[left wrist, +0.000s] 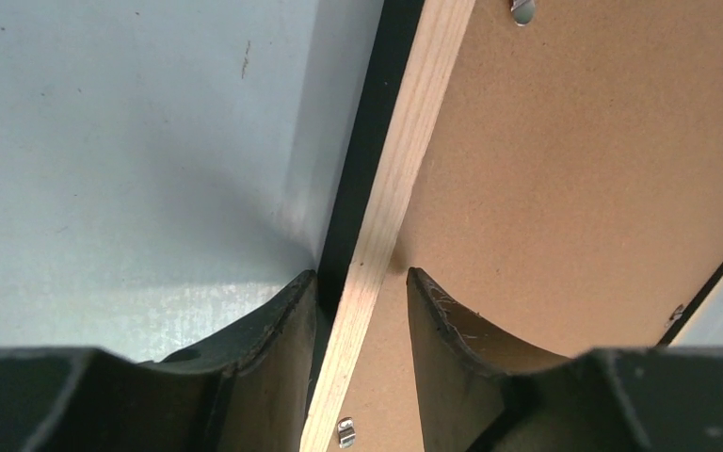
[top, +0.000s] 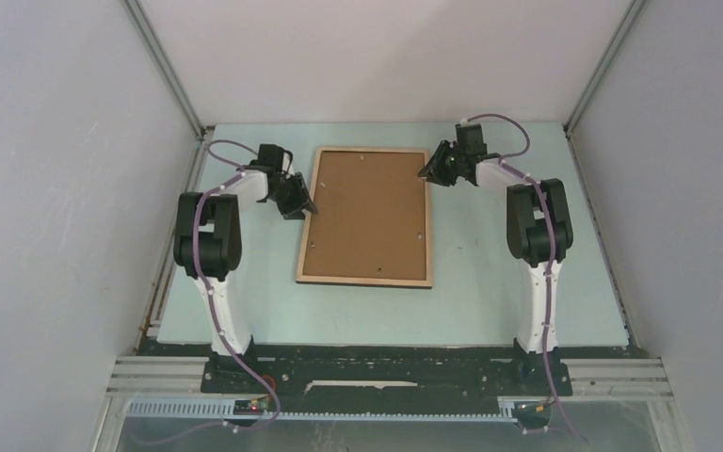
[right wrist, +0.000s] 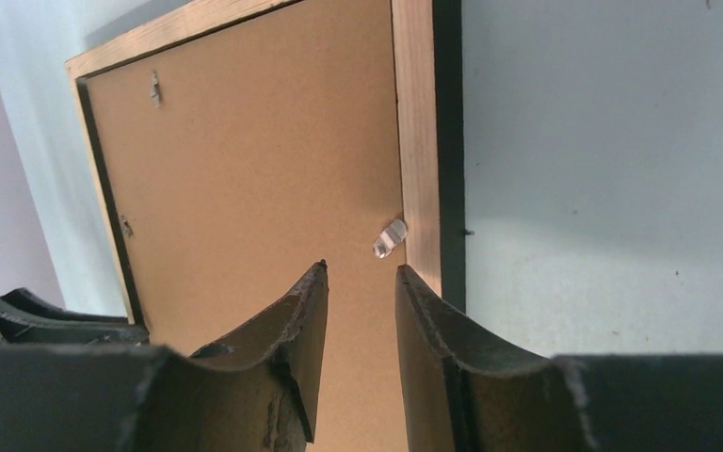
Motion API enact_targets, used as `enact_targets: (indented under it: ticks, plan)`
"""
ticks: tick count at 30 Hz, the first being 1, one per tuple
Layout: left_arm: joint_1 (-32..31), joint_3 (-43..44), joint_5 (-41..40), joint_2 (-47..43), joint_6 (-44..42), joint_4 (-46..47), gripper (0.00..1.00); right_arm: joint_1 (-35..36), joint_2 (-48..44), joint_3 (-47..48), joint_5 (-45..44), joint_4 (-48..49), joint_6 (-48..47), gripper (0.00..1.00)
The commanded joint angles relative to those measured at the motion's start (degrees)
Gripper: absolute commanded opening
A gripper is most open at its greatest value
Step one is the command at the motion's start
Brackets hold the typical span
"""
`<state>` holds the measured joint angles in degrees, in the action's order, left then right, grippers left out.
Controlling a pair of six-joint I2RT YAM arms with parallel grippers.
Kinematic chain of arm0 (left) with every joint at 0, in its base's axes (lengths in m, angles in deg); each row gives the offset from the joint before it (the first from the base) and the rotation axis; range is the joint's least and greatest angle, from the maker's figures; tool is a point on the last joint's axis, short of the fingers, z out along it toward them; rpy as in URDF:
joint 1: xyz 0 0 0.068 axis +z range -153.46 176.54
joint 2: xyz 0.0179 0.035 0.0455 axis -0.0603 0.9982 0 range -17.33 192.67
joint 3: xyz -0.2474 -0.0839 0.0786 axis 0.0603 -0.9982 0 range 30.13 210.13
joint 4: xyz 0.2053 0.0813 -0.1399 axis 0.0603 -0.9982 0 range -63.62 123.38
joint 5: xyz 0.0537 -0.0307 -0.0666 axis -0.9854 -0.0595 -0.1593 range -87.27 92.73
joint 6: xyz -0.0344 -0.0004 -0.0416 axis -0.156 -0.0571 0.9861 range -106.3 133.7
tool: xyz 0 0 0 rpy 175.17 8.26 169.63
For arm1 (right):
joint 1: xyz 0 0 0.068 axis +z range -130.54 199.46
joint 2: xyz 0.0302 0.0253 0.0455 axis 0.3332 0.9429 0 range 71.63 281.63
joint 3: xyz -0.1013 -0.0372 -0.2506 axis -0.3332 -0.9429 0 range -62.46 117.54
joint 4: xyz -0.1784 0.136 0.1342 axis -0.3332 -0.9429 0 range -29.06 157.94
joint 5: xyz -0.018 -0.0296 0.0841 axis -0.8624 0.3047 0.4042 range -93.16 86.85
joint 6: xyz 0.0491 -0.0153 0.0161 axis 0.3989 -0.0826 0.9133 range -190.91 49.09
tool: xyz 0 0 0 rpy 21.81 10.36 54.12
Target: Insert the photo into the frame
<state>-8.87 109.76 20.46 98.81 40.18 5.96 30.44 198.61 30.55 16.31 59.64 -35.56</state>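
Observation:
The frame [top: 364, 280] lies back up in the middle of the table, light wood rim showing, with the brown backing board [top: 367, 212] set in it. The photo is hidden. My left gripper [top: 306, 205] is at the frame's left edge. In the left wrist view it [left wrist: 361, 275] stands open, its jaws astride the wood rim [left wrist: 405, 160], one finger outside the black edge and the other over the board [left wrist: 574, 169]. My right gripper [top: 425, 172] is at the frame's far right corner. In the right wrist view it [right wrist: 361, 268] is open over the board [right wrist: 264, 160], just short of a metal clip [right wrist: 390, 237].
The pale blue table [top: 490, 282] is walled in by grey panels on the left, right and back. More small metal clips [left wrist: 344, 431] sit along the inside of the rim. Both arm bases stand at the near edge.

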Motion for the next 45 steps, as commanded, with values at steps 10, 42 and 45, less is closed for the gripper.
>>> enact_targets:
  ticks: [10,42,45]
  plan:
    - [-2.0,3.6,-6.2,1.1,-3.9,-5.6,0.46,1.3,4.1,6.1,-5.2,-4.8,-1.9,0.41]
    - [-2.4,3.6,0.1,1.2,-2.2,-4.1,0.44,3.3,-13.1,-2.4,-7.5,-9.3,-15.7,0.68]
    - [-2.5,1.1,7.1,1.2,1.4,-0.1,0.44,3.3,-15.8,-6.7,-8.1,-11.2,-15.1,0.72]
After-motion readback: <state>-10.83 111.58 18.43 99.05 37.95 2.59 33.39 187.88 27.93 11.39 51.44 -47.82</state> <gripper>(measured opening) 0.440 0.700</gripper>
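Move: The far tab on the frame's right rail lies just beyond the right fingertips, about 2 cm ahead, 1 cm left and 3 cm below the hand. From that hand, the near tab on this rail is roughly 13 cm back and 1 cm left, the far rail's tab some 8 cm ahead and 16 cm left. The left hand straddles the frame's left rail, 1 cm below it; from there a left-rail tab sits about 8 cm ahead and 2 cm right. Keep the left gripper astride the left rail, almost still. Bring the right fingertips about 2 cm forward and slightly down at the far tab on the right rail, then sweep them 2.5 cm left over the backing to work the tab; finally lift clear, up and back some 8 cm and a little right, tilting about 10 degrees and opening the fingers. ##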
